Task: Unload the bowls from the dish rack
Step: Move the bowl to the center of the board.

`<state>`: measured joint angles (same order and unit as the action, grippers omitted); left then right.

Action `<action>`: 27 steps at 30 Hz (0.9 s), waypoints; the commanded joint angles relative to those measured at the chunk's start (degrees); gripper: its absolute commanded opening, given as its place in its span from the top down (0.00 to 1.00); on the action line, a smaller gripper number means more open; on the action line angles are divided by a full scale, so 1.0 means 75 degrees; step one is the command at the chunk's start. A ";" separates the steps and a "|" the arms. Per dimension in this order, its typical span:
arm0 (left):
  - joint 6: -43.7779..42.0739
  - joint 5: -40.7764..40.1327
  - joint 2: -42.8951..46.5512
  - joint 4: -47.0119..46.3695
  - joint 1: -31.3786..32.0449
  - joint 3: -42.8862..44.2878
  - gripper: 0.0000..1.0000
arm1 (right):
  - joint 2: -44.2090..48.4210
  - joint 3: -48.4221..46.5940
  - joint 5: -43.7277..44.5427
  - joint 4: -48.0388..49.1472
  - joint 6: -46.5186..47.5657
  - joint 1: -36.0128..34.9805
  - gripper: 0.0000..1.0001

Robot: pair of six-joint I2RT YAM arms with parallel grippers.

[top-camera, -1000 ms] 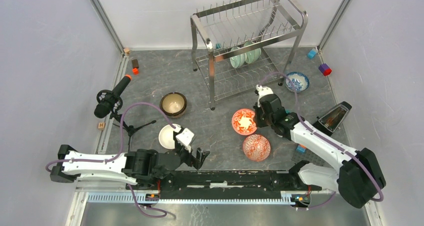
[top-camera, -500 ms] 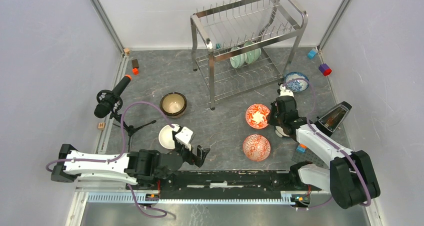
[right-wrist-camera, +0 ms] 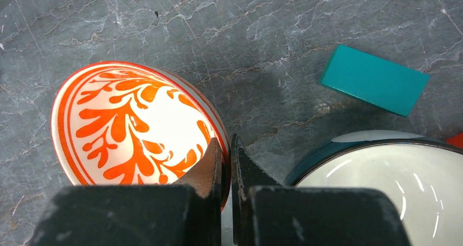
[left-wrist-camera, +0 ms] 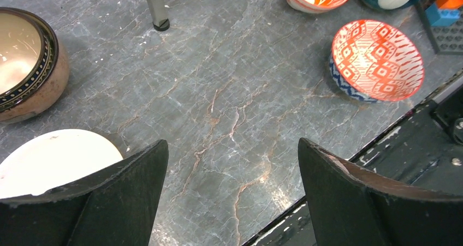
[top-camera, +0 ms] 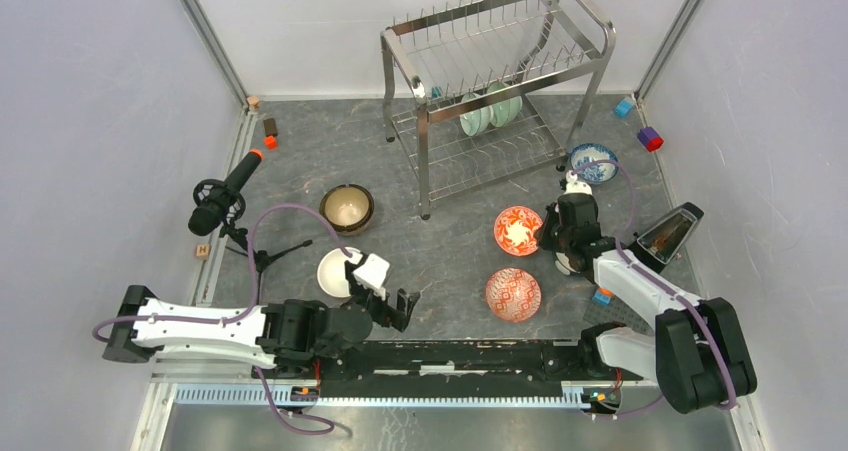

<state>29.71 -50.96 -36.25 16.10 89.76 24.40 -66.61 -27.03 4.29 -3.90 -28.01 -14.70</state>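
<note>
The dish rack stands at the back with two pale green bowls upright in its lower tier. My right gripper is shut on the rim of a red-orange leaf-patterned bowl, low over the table. A teal-sided bowl with a white inside lies just right of it. My left gripper hangs open over bare table. On the table sit a white bowl, a brown bowl, a red-orange geometric bowl and a blue-and-white bowl.
A microphone on a stand is at the left. A black wedge-shaped object sits at the right. Toy blocks lie about: teal, blue, purple and red. A rack leg stands ahead of the left gripper.
My right gripper has carried the leaf-patterned bowl to the right and slightly back, then slowed. The left arm has hardly moved and its jaws stay wide.
</note>
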 commanded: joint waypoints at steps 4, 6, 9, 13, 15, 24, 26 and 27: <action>0.0237 -0.0447 -0.0536 -0.0326 0.0027 0.0277 0.05 | -0.0119 0.0107 -0.0098 0.0293 0.0204 0.0102 0.87; 0.0211 -0.0491 -0.0633 -0.0308 0.0033 0.0339 0.05 | -0.0150 0.0075 -0.0100 0.0329 0.0234 0.0109 0.86; 0.0185 -0.0524 -0.0728 -0.0308 0.0031 0.0385 0.05 | -0.0341 -0.0015 -0.0178 0.0355 0.0302 0.0127 0.86; 0.0195 -0.0539 -0.0757 -0.0358 0.0025 0.0358 0.05 | -0.0563 -0.0075 -0.0277 0.0450 0.0349 0.0143 0.84; 0.0197 -0.0540 -0.0762 -0.0398 0.0033 0.0328 0.05 | -0.0652 -0.0120 -0.0335 0.0464 0.0397 0.0140 0.83; 0.0058 -0.0552 -0.0704 -0.0371 0.0027 0.0401 0.05 | -0.0668 -0.0332 -0.0549 0.0469 0.0665 0.0147 0.72; -0.0001 -0.0564 -0.0741 -0.0466 0.0031 0.0399 0.05 | -0.0729 -0.0410 -0.0552 0.0471 0.0734 0.0145 0.69; -0.0021 -0.0576 -0.0765 -0.0516 0.0026 0.0394 0.05 | -0.0756 -0.0447 -0.0550 0.0445 0.0751 0.0149 0.66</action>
<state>29.69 -52.49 -41.89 15.86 89.76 25.04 -71.33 -27.51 0.51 0.08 -24.58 -13.76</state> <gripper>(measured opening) 0.945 0.307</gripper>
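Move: The orange-and-white bowl is already in the right hand, held tilted by its right-hand rim just over the tabletop, its middle about 5 cm to the hand's left, level with it fore and aft and some 2 cm below. The teal bowl stands about 7 cm right and 5 cm back, the teal block 6 cm right and 1 cm ahead, the red patterned bowl 12 cm back and 6 cm left. From the left hand, the orange-and-white bowl lies roughly 16 cm ahead, 20 cm right and 12 cm below. Almost on the spot, the right hand opens its shut fingers to nearly a third of their range and lets go of the orange-and-white bowl's rim, one fingertip still inside the bowl and the other outside. While they part it eases about 1 cm forward and 1 cm down, drifting slightly left, with the fingers still slanting down and forward; the left hand, open and empty, sinks about 1.5 cm. ##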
